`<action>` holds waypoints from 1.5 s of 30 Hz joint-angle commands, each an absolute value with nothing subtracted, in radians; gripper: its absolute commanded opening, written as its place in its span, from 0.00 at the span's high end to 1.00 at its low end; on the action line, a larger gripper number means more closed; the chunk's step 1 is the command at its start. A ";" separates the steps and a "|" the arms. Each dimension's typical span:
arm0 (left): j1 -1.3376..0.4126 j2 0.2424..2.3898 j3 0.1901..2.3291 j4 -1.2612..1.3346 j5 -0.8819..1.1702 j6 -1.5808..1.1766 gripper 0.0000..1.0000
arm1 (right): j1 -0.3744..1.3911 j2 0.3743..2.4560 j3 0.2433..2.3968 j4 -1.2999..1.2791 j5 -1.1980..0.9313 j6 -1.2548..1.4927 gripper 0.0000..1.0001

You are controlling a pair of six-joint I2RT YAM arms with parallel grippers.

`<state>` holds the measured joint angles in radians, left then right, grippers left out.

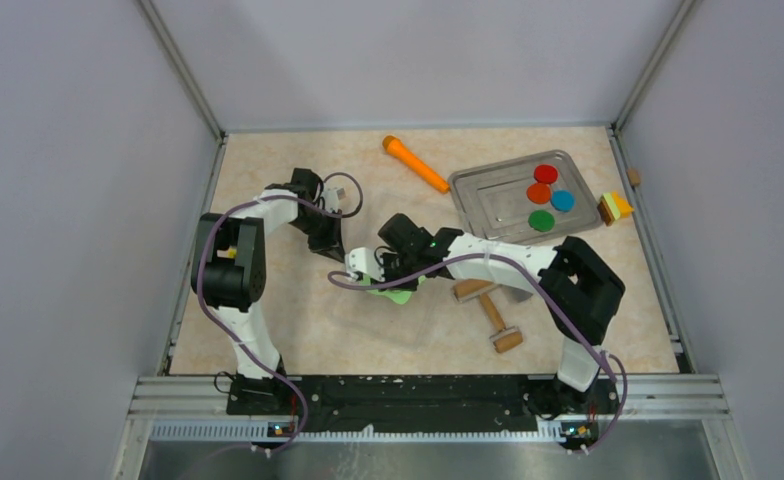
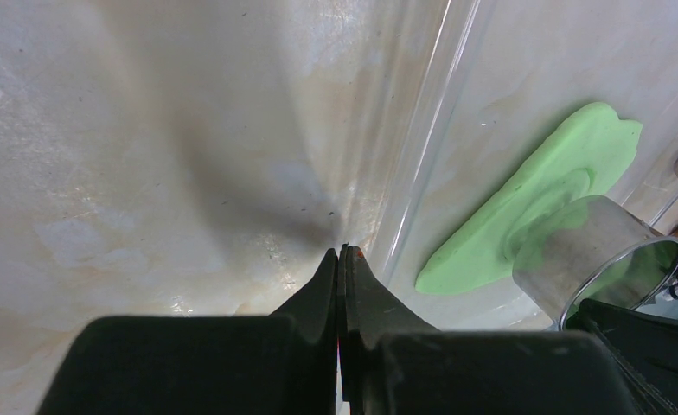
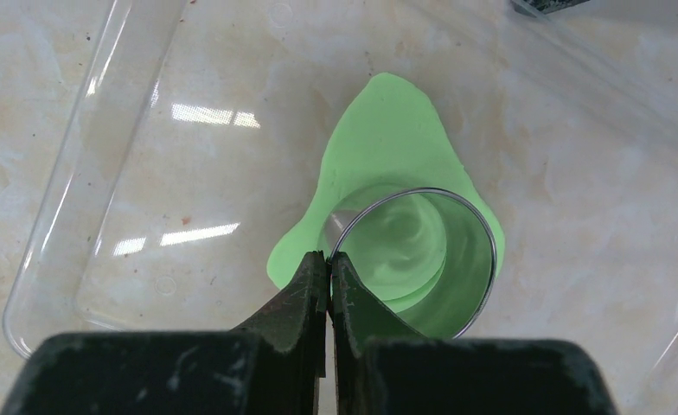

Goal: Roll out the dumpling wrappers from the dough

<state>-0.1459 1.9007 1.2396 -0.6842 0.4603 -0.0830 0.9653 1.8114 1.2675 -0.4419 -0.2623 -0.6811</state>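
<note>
The dough is a flat light-green sheet lying in a clear plastic tray. A metal ring cutter stands on the sheet's near end, and dough shows inside the ring. My right gripper is shut on the cutter's near rim. In the top view it sits over the dough. My left gripper is shut with nothing between its fingers; its tips are at the tray's edge, left of the dough and cutter. Separate dumpling wrappers are out of view.
A steel tray at the back right holds red, orange, blue and dark green discs. An orange roller lies behind it to the left. A wooden rolling tool lies right of the dough. A small toy block sits by the right wall.
</note>
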 commanded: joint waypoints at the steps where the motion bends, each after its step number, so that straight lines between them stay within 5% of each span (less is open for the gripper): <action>1: -0.150 1.875 1.243 -0.681 0.483 -0.079 1.00 | 0.959 1.824 1.251 -0.386 -0.270 -0.695 1.00; 34: -0.150 1.871 1.240 -0.688 0.484 -0.076 1.00 | 0.906 1.852 1.202 -0.353 -0.295 -0.598 1.00; 37: -0.150 1.870 1.239 -0.687 0.496 -0.076 1.00 | 0.906 1.820 1.263 -0.408 -0.299 -0.584 0.82; 45: -0.150 1.838 1.239 -0.675 0.532 -0.092 0.99 | 0.865 1.711 1.384 -0.517 -0.375 -0.553 0.59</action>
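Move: Just under the right hand, the green dough has its middle about 3 cm ahead and 6 cm below; the cutter ring, still pinched by its rim, is centred some 3 cm ahead and 2 cm below. The wooden roller lies about 17 cm to the right of that hand, 3 cm back and 5 cm below. From the shut left hand, the dough is roughly 11 cm to the right, 7 cm back and 2 cm below. Lowering the pinched cutter ring onto the dough in two short steps, the right hand sinks about 2.5 cm, easing 1 cm or so to the right. It turns slightly clockwise as it holds low, then opens its fingers to about a third, lets go of the rim and lifts some 3.5 cm straight up. ##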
